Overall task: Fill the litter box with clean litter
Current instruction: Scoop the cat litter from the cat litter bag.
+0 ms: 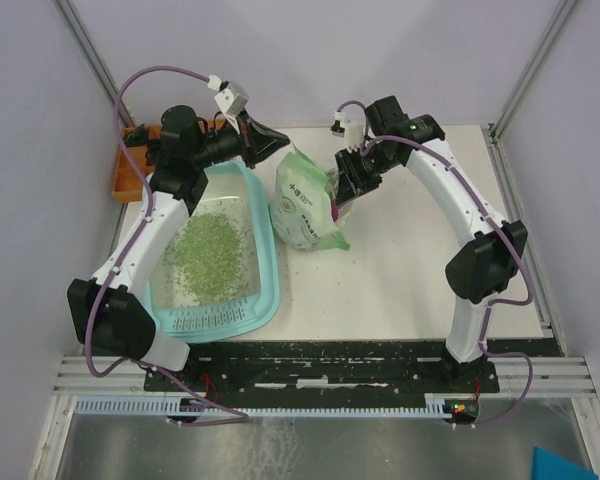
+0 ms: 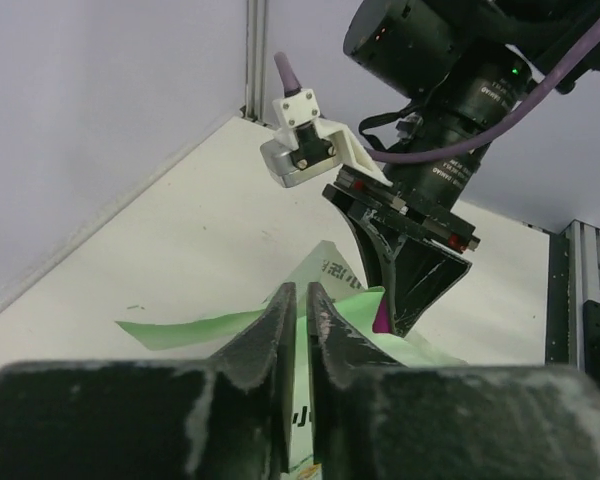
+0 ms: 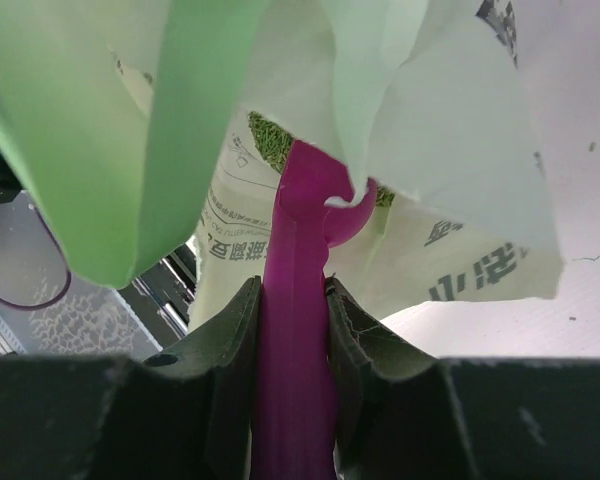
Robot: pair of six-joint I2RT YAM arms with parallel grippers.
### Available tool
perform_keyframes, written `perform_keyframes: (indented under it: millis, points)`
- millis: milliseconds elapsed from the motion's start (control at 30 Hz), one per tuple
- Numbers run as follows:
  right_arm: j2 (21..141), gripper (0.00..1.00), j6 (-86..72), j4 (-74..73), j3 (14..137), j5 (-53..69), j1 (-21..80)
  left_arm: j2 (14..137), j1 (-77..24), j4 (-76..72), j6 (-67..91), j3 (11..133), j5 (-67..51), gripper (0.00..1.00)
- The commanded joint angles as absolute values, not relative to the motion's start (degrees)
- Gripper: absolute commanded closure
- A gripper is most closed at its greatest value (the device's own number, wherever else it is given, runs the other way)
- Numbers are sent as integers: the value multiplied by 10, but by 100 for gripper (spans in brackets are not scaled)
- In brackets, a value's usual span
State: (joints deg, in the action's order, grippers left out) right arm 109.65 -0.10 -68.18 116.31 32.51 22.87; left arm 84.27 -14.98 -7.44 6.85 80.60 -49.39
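The light-teal litter box [image 1: 267, 285] lies at the left with a patch of green clean litter [image 1: 208, 255] spread on its floor. To its right stands the pale green bag [image 1: 302, 208]. My left gripper [image 1: 278, 143] is shut on the bag's top edge [image 2: 205, 325], the thin sheet pinched between its fingers [image 2: 280, 330]. My right gripper [image 1: 342, 192] is shut on the magenta scoop's handle [image 3: 295, 340], and the scoop's far end reaches into the bag's mouth [image 3: 460, 150]. More green litter [image 3: 269, 140] shows inside the bag. The scoop's bowl is hidden by the bag.
An orange tray [image 1: 130, 172] sits at the far left behind the left arm. The left arm's links hang over the litter box's left side. White tabletop [image 1: 410, 270] lies right of the bag, with booth walls around it.
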Motion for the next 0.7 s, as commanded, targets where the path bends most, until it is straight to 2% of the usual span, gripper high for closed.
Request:
perform_keyframes:
  millis: [0, 100, 300, 467, 667]
  points:
    - [1063, 98, 11, -664, 1167, 291, 234, 849, -152, -96, 74, 780, -487, 76]
    - [1064, 98, 9, -662, 1175, 288, 234, 874, -151, -55, 29, 793, -510, 63]
    - [1055, 98, 10, -662, 1176, 280, 234, 926, -138, 5, -1, 838, -589, 54]
    - [1054, 98, 8, -661, 1172, 276, 234, 960, -137, 35, 0, 854, -641, 51]
    - [1063, 98, 8, -663, 1178, 272, 234, 950, -138, 11, 6, 819, -642, 50]
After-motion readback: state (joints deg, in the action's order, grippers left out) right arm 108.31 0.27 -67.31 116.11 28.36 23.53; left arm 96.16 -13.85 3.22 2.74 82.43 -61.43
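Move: The litter bag's near-side top rim lies about 4 cm ahead of my empty, almost shut left hand, 3 cm to its right and 9 cm below. From that hand, my right gripper is about 10 cm right, 1 cm back and 15 cm lower; the litter box's middle is 17 cm left, level, some 33 cm down. My right hand holds the magenta scoop: the litter in the bag is about 6 cm left, 1 cm ahead and 10 cm below it, the rim 4 cm ahead, 8 cm left and 6 cm above. I drop my left hand about 10 cm back down to the bag's upper left side, opening the fingers from nearly shut to about half and tipping them some 20 degrees as they turn a little clockwise. Whether they touch the bag can't be seen. My right hand stays almost in place at the bag mouth, keeping its grip on the scoop and tilting it only slightly. ##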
